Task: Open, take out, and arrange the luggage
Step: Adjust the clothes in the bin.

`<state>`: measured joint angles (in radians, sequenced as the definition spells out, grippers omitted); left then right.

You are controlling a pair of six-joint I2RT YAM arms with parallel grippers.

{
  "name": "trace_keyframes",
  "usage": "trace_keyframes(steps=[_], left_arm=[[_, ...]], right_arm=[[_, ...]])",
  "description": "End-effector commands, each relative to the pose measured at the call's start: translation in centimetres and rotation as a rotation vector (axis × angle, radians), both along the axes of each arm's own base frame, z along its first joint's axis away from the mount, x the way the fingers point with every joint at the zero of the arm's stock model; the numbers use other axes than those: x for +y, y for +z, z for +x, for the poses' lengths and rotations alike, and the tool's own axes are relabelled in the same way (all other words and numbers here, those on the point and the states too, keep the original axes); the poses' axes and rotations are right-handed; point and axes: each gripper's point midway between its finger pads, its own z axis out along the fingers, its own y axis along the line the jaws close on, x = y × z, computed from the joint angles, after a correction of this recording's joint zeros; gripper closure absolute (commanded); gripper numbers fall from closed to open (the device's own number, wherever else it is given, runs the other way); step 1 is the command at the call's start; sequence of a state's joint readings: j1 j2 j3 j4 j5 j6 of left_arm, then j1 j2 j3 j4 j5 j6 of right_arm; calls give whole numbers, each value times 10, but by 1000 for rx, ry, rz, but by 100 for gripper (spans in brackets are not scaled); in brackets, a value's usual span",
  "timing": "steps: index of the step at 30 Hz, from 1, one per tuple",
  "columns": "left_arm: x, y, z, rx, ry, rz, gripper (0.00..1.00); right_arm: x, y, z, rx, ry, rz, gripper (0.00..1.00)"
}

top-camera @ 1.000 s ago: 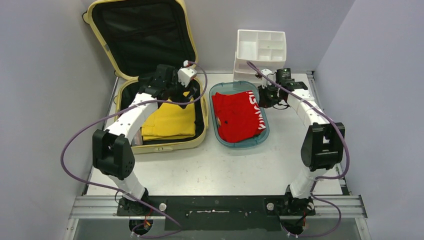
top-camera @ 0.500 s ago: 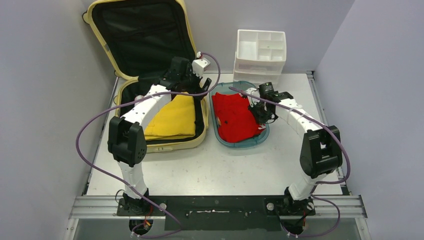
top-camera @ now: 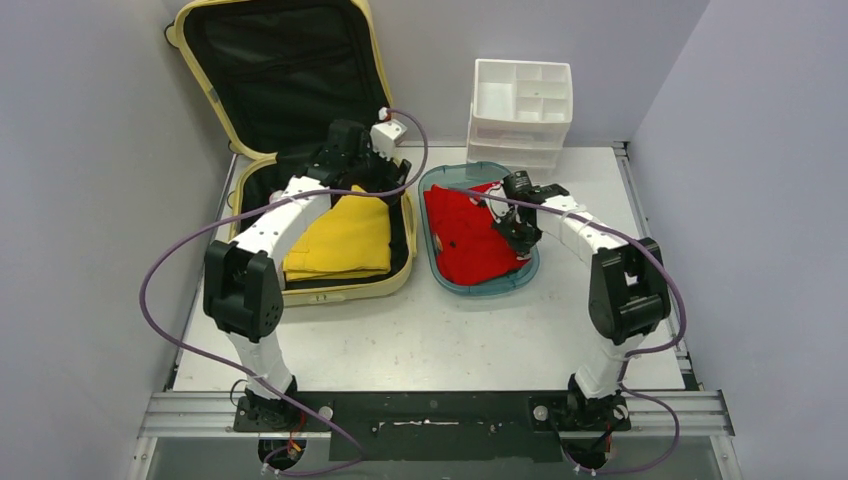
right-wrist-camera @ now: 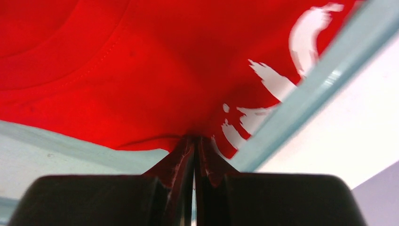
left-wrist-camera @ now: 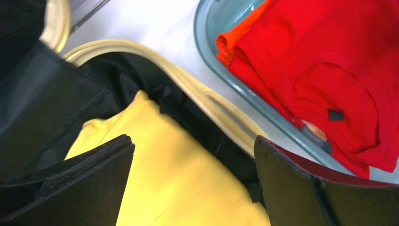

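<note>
The luggage (top-camera: 340, 290) lies open at the back left, its lid up against the wall and showing black lining. A folded yellow shirt (top-camera: 345, 240) rests in its base. My left gripper (top-camera: 380, 178) hovers open over the base's far right corner; the left wrist view has the yellow shirt (left-wrist-camera: 179, 179) between the wide-apart fingers and the luggage rim (left-wrist-camera: 207, 101) just beyond. A red shirt (top-camera: 470, 240) lies in the teal tray (top-camera: 480, 287). My right gripper (top-camera: 520, 228) is over the tray, shut on the red shirt's edge (right-wrist-camera: 141, 70) near its white print.
A white drawer organiser (top-camera: 520, 100) stands at the back, right behind the tray. The tray sits close beside the luggage's right side. Purple cables loop off both arms. Grey walls close in the table on the left, back and right.
The right gripper has moved down and toward the front, onto the red shirt. The left gripper swung right, then eased back a little over the luggage's far right corner.
</note>
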<state>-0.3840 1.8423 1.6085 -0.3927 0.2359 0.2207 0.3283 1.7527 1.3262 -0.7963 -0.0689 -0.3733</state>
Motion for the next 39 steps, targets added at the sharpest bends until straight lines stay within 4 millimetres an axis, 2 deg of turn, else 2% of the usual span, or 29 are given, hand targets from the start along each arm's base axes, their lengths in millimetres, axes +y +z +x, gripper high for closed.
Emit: trace_keyframes(steps=[1,3,6,12,15,17,20,23,26,29,30,34,37,39], left_arm=[[32,58,0,-115,63,-62,3],[45,62,-1,-117,83,-66,3],[63,68,-3,-127,109,-73,3],[88,73,-6,-128,149,-88,3],[99,77,-11,-136,165,-93,3],[106,78,-14,-135,175,-91,3],[121,76,-20,-125,196,-84,3],[138,74,-27,-122,222,-73,3],[160,69,-36,-121,256,-54,3],[176,64,-47,-117,283,-41,3],[190,61,-51,-112,313,-37,3],[209,49,-63,-96,356,-25,3],[213,42,-69,-85,367,-24,3],[214,39,-72,-80,370,-23,3]], right_arm=[[-11,-35,-21,129,19,-117,100],[-9,-33,-26,137,28,-120,100],[-2,-16,-23,106,39,-109,100],[21,52,6,-27,52,-49,100],[42,88,25,-109,59,22,100],[59,105,39,-164,64,83,99],[88,119,63,-243,59,198,100],[113,123,89,-316,60,291,100],[136,117,109,-352,70,379,100],[160,95,125,-340,83,443,100],[166,87,130,-336,85,459,100],[180,29,147,-292,46,441,100],[178,-16,156,-268,-30,384,100],[176,-27,161,-280,-80,379,100]])
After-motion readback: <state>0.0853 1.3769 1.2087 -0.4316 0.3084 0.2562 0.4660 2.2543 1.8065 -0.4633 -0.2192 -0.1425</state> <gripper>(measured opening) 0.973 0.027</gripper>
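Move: The right hand, shut, is low over the near right part of the red clothes; their middle lies about 6 cm ahead, 10 cm left and 3 cm below, and their far left corner some 15 cm ahead and 18 cm left. The drawer box stands about 29 cm ahead, 1 cm left. From the open left hand the white spray can is about 24 cm left, 7 cm back and 13 cm below, the yellow clothes 10 cm left, 6 cm back; the red clothes lie 19 cm right, 7 cm back. The right hand, fingers kept shut, first pushes down about 3.5 cm at the near right part of the red clothes, drawing slightly back, then lifts some 15 cm and arcs left and forward over them, coming down just as far on their far left corner beside the orange fold, fingertips tilting about 20 degrees to the left and into the cloth. Meanwhile the left hand, wide open, rises and sweeps some 21 cm left and then a little back, away from the bin and over the yellow clothes to the spray can's side of the luggage, staying well above everything and turning about 20 degrees counter-clockwise. ##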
